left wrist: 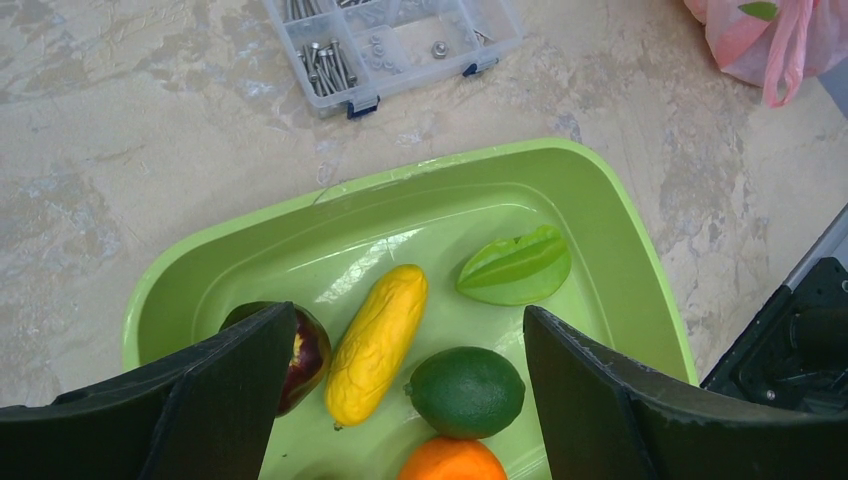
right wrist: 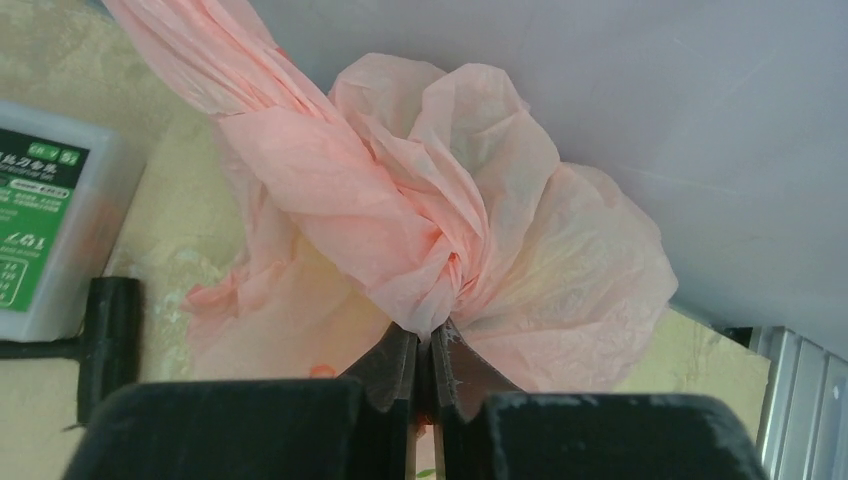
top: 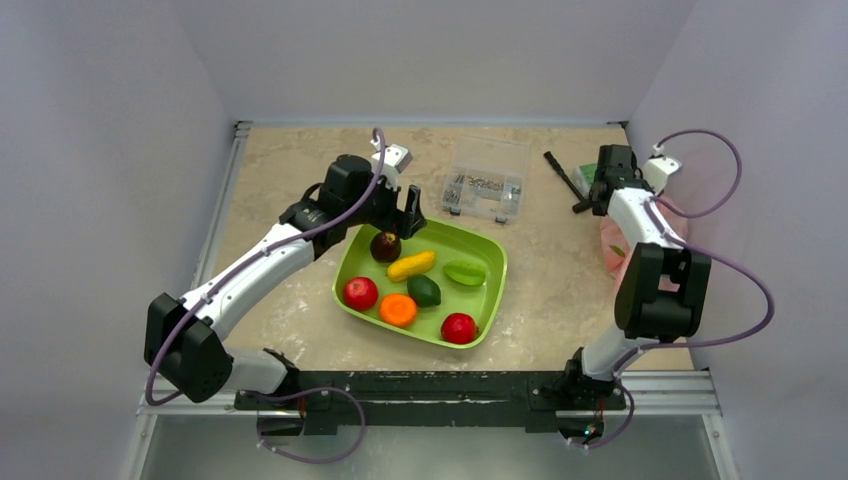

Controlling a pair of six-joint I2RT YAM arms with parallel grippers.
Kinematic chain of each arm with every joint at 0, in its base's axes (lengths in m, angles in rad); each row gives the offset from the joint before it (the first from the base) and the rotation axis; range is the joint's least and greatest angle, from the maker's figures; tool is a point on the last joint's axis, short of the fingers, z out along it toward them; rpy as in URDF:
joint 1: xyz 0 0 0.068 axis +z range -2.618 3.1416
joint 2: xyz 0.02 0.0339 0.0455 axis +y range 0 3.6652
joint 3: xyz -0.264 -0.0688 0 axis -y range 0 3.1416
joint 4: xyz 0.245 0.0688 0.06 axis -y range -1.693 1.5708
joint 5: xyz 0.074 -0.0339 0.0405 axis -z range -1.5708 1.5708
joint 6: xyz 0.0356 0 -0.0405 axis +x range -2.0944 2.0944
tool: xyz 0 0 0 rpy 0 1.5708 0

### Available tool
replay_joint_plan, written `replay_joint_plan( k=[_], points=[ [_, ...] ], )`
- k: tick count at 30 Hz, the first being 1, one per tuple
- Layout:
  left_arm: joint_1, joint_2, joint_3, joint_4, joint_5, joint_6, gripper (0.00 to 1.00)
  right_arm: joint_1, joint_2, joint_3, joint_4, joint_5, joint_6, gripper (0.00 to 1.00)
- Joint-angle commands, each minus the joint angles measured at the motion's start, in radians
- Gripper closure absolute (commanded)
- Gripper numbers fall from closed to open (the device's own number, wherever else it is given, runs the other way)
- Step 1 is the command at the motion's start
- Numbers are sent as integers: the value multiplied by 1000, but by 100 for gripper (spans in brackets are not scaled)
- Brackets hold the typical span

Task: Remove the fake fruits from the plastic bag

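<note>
The pink plastic bag (right wrist: 480,200) lies crumpled against the right wall (top: 612,250); a corner of it with a loop handle shows in the left wrist view (left wrist: 770,40). My right gripper (right wrist: 432,340) is shut on a twisted bunch of the bag's plastic. What the bag holds is hidden, apart from a green leaf shape (left wrist: 760,10) showing through. My left gripper (top: 408,215) hangs open over the far left of the green tray (top: 478,300), holding nothing (left wrist: 408,330). Between its fingers I see a stubby yellow fruit (left wrist: 378,340) and a dark green lime (left wrist: 465,390).
The tray (left wrist: 600,190) also holds a dark maroon fruit (top: 385,245), a green star fruit (top: 465,272), two red fruits and an orange (top: 398,309). Behind it stands a clear parts box (top: 487,178). A black T-handle tool (right wrist: 105,330) and a green-labelled box (right wrist: 40,220) lie near the bag.
</note>
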Motion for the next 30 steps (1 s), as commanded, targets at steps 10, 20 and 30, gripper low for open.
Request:
replay_joint_plan(
  k=[10, 20, 30],
  points=[
    [-4, -70, 36, 0, 2, 20, 16, 285, -256, -131, -59, -104, 13, 100],
    [-24, -76, 39, -26, -16, 49, 16, 406, -399, -219, -92, -420, 5, 100],
    [-54, -57, 29, -26, 4, 82, 16, 429, -498, -282, -128, -658, -11, 100]
  ],
)
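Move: The right hand already has its fingers shut on the plastic bag by the right wall. The clear table beside the green tray lies about 22 cm to its left, 7 cm back and 12 cm below. The tray's middle is some 47 cm left and 13 cm back, the screw box 34 cm left and 4 cm ahead, the black T-handle 16 cm left and 6 cm ahead. From the left hand, that clear spot is roughly 28 cm right, 4 cm back, 20 cm below. Keeping its pinch, the right hand sweeps the bag about 22 cm left towards the tray, turning some 40 degrees counter-clockwise. ##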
